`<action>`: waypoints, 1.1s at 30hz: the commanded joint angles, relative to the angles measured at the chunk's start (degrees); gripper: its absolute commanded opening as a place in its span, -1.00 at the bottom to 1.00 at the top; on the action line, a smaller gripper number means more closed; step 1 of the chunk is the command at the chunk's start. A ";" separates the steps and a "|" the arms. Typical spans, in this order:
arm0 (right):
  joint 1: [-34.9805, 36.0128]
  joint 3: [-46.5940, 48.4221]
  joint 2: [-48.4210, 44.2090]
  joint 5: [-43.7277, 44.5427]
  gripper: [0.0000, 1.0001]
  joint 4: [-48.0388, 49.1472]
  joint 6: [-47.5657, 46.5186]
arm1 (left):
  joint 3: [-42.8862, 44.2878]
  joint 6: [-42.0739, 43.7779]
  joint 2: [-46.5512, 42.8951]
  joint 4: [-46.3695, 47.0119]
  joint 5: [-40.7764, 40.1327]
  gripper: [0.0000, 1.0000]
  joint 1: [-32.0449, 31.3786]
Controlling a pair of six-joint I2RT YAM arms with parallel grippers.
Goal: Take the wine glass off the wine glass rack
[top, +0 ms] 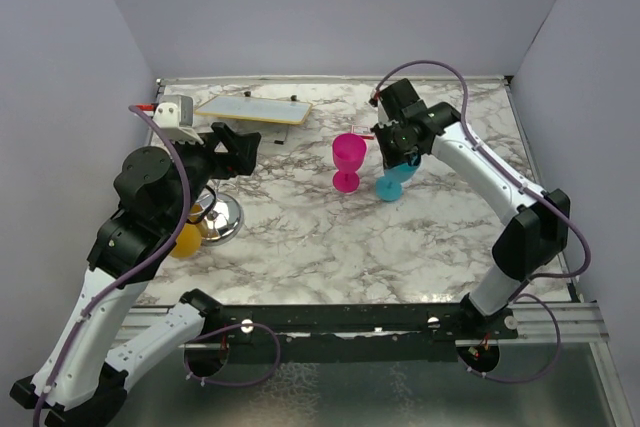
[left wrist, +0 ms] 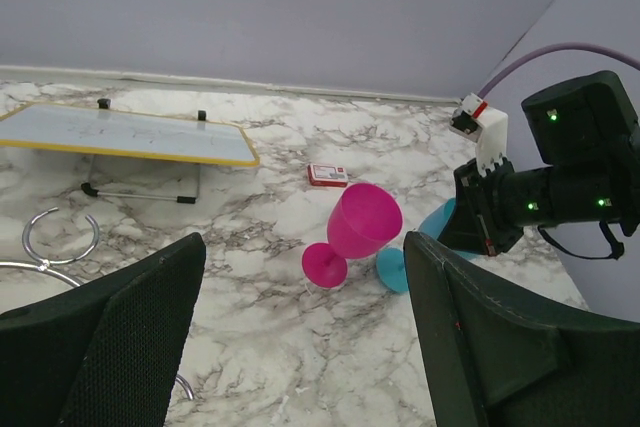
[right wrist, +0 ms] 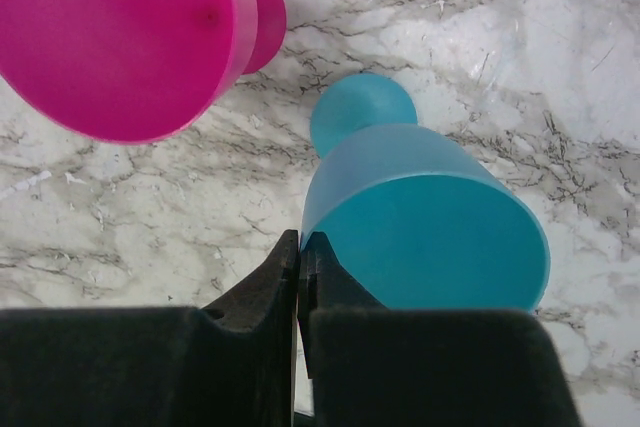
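The chrome wine glass rack [top: 221,219] stands at the left, and its wire rings [left wrist: 58,237] show in the left wrist view. An orange wine glass [top: 185,240] sits beside its base, partly hidden by my left arm. A blue wine glass [top: 394,180] is tilted at centre right, its foot [right wrist: 362,112] low by the marble. My right gripper [right wrist: 301,247] is shut on its rim, one finger inside the bowl [right wrist: 430,217]. A pink wine glass [top: 348,158] stands upright just to its left. My left gripper [left wrist: 300,347] hangs open above the rack, holding nothing.
A flat board with a yellow edge [top: 253,107] stands on wire legs at the back left. A small red-and-white item [left wrist: 327,175] lies on the marble behind the pink glass. Grey walls close in the table on three sides.
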 commanded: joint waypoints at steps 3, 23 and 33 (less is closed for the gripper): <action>0.99 4.69 4.22 4.26 -0.98 -0.15 -1.12 | -0.41 1.24 -0.32 0.18 -2.18 0.66 0.31; 1.34 6.09 6.23 5.06 -0.94 1.16 -2.31 | 0.75 1.01 -0.17 -1.58 -2.41 0.66 0.26; 1.34 7.16 3.23 3.13 -0.49 1.61 -2.82 | 4.16 -0.10 0.54 -4.85 -2.32 0.66 0.31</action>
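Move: The right hand pinches the left side of the leaning blue wine glass's rim. The table spot where its foot goes is about 2 cm ahead, 2 cm right and 16 cm below. The standing pink wine glass is some 4 cm ahead and 9 cm left, its middle 8 cm down; the red-capped bottle is about 13 cm ahead, 3 cm right and 14 cm below. From the left hand that spot lies roughly 11 cm ahead, 27 cm right and 40 cm down. Keeping its pinch on the blue glass's rim, the right hand pushes the bowl forward about 2.5 cm and sinks some 1 cm, tilting about 5 degrees, to stand the glass on its foot to the right of the pink one. It then stays in place and opens partway, letting go: the fingers still straddle the rim, one inside the bowl and one outside. ##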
